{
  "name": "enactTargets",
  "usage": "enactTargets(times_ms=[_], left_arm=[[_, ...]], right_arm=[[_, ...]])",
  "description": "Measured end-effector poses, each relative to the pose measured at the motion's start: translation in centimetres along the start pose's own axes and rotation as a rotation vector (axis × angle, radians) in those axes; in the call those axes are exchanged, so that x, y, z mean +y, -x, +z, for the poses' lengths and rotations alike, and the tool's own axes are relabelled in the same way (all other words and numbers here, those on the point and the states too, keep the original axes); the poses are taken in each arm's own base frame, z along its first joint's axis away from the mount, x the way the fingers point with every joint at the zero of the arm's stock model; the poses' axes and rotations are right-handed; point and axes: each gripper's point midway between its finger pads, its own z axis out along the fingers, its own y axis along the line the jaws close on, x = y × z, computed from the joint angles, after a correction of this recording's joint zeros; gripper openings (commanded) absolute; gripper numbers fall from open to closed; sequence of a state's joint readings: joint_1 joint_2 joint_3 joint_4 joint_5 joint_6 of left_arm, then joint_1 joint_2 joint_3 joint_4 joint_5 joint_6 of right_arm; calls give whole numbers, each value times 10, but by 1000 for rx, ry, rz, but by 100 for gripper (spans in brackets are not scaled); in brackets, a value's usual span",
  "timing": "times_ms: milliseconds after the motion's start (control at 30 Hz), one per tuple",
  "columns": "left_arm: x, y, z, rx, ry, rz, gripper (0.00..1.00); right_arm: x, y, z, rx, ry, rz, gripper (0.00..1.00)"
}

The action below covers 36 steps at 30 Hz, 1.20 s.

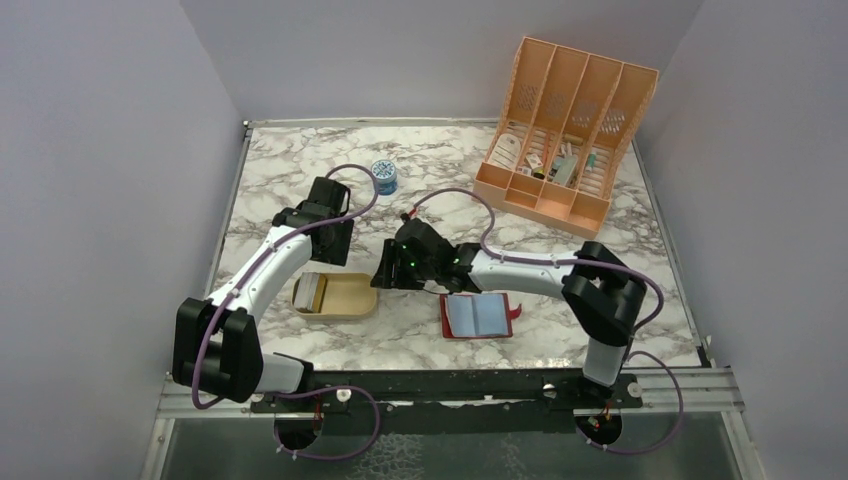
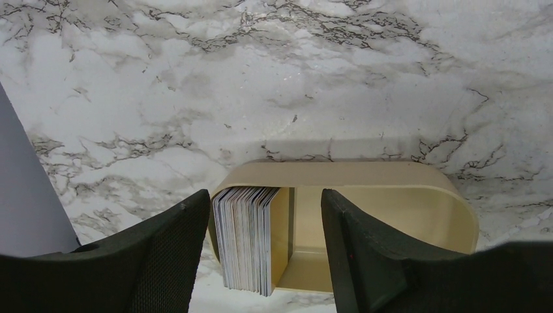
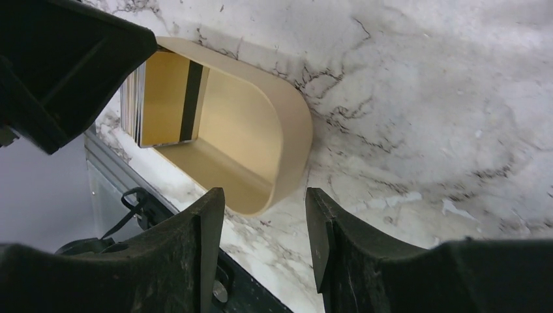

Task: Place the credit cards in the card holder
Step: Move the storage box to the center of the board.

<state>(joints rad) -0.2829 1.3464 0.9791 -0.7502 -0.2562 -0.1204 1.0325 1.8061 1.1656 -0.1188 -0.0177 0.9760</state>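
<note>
The credit cards (image 2: 244, 238) stand on edge as a stack at the left end of a shallow tan tray (image 2: 391, 195); the inmost one is gold with a black stripe (image 3: 167, 98). My left gripper (image 2: 264, 199) hangs open just above that stack, one finger (image 2: 163, 261) outside the tray and the other over the tray's hollow; nothing is gripped. At the tray's right end my right gripper (image 3: 264, 202) is open and empty above the marble. The card holder (image 1: 477, 316), dark red, lies open with its pale blue pockets up, right of the tray (image 1: 350, 295).
A peach slotted organizer (image 1: 565, 140) with small items stands at the back right. A small blue-and-white jar (image 1: 384, 176) sits behind the left arm. A metal rail (image 1: 450, 385) runs along the table's near edge. Grey walls close in on both sides.
</note>
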Motion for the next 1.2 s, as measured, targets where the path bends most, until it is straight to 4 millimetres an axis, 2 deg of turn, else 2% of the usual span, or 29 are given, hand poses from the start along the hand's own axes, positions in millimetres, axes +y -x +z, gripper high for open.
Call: enactTargets(times_ms=[167, 433, 867, 1200], left_arm=[[3, 0, 1, 3, -3, -48, 65], [-1, 1, -1, 1, -34, -104, 64], [-9, 3, -7, -16, -80, -145, 62], [-8, 9, -12, -50, -84, -151, 59]], right_arm=[[6, -5, 22, 26, -17, -12, 47], [3, -5, 44, 39, -75, -33, 37], [-15, 2, 53, 10, -186, -52, 23], [-16, 5, 54, -19, -204, -52, 16]])
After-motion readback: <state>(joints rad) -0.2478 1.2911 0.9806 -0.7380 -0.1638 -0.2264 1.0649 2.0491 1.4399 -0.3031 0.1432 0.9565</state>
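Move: The right hand hangs just short of the storage box's right end: the box's middle is about 11 cm to its left, 1 cm ahead and 6 cm below. The card stack in the box lies some 17 cm to its left and 1 cm ahead; the open card holder about 19 cm to its right and 3 cm back. For the left hand, the box's middle is about 4 cm back, 2 cm right and 8 cm below. The right fingers straddle the storage box's right end wall, one inside and one outside, and close from half open until they pinch it. To get there the hand sinks about 4 cm while going forward 3 cm and a little left, rolling some 10 degrees so its left side dips. The left hand stays open over the box, easing slightly right and up. ##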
